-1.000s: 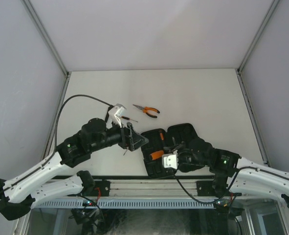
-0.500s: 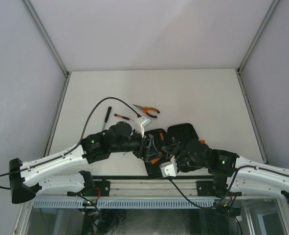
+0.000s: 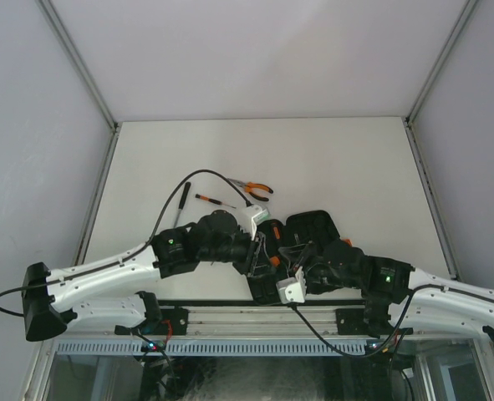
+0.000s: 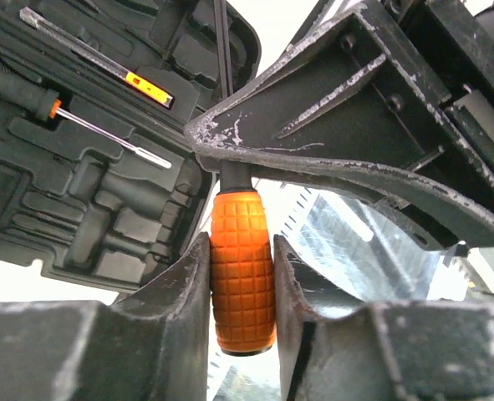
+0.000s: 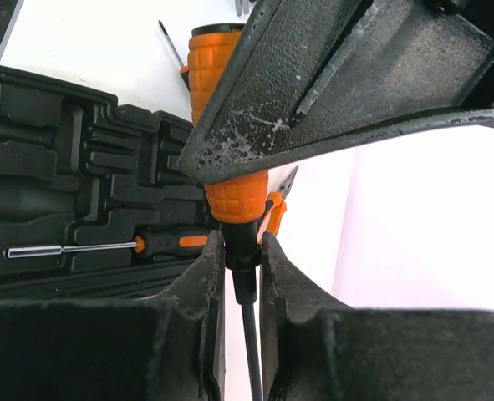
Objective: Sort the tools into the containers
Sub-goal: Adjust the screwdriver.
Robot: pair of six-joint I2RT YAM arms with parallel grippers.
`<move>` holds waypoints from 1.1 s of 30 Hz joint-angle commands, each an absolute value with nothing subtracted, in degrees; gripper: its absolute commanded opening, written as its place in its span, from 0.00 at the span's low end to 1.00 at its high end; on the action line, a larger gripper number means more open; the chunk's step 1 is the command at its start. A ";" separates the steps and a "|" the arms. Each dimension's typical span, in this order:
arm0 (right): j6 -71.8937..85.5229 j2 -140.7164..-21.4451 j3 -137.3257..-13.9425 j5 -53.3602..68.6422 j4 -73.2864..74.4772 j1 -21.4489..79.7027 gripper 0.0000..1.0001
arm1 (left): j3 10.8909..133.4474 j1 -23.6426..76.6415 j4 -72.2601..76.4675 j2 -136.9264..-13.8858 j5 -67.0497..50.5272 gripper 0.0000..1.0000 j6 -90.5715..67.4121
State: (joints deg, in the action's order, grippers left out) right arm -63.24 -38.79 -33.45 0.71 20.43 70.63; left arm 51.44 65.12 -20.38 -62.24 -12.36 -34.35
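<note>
One thick screwdriver with an orange gridded handle (image 4: 242,284) is held by both grippers above the open black case (image 3: 318,227). My left gripper (image 4: 241,251) is shut on the orange handle. My right gripper (image 5: 241,246) is shut on the screwdriver's black neck (image 5: 243,251), just below the handle (image 5: 221,67), with the shaft running down between its fingers. In the top view the two grippers meet over the case's left half: left gripper (image 3: 262,249), right gripper (image 3: 290,261). A thin screwdriver (image 4: 104,125) lies in a moulded slot of the case (image 4: 104,217).
Needle-nose pliers (image 3: 256,190) and a thin screwdriver (image 3: 211,199) lie on the white table (image 3: 355,159) behind the case. Another slim tool with an orange label (image 4: 104,63) rests in the case. The left arm's cable (image 3: 188,177) loops over the table.
My left arm swung right from the table to the case and shut on the orange handle. The right gripper kept its hold and shifted only slightly.
</note>
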 commanded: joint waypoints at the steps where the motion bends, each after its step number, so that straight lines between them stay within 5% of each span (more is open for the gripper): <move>1: -63.72 -38.69 -36.39 0.35 17.75 71.45 0.08 | 50.50 65.56 -16.94 -61.62 -13.41 0.17 -33.92; 6: -62.79 -37.25 -36.43 0.47 17.71 71.54 0.27 | 50.11 65.48 -18.67 -60.29 -8.97 0.00 -34.45; 11: -59.30 -33.92 -36.45 1.89 16.91 71.63 0.50 | 49.94 65.31 -20.17 -58.97 -3.36 0.00 -34.88; 17: -45.23 -31.18 -35.47 0.58 13.54 71.63 0.64 | 49.72 64.40 -21.09 -56.46 2.85 0.00 -34.89; 23: -19.27 -28.07 -29.68 -7.03 -0.29 71.63 0.66 | 48.21 64.23 -20.47 -51.68 9.10 0.00 -34.25; 33: 18.00 -33.75 -28.41 -22.87 -2.95 71.63 0.61 | 44.57 64.23 -18.20 -45.83 12.42 0.00 -34.35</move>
State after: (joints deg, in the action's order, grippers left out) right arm -3.81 -31.64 -28.27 -13.80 0.99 71.20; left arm 46.02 64.40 -21.96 -48.07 9.63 -34.41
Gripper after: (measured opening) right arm 0.627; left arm 0.339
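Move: The screwdriver hangs between both grippers: the left already grips its orange handle, with the tool's middle about 5 cm to that hand's right and 3 cm ahead, while the right pinches it there, at the black neck. From the left hand, the open toolbox's middle lies some 7 cm ahead, 7 cm right and 14 cm below; a small screwdriver lies roughly 9 cm ahead and 11 cm left, 15 cm down. The screwdriver's black neck is let go as the right fingers open wide; the right hand then rises about 5 cm while its wrist rolls strongly and its fingers come up towards level. Keeping its grip on the handle, the left hand draws the screwdriver away from it, left and forward some 8 cm and slightly up, turning about 20 degrees counter-clockwise. ##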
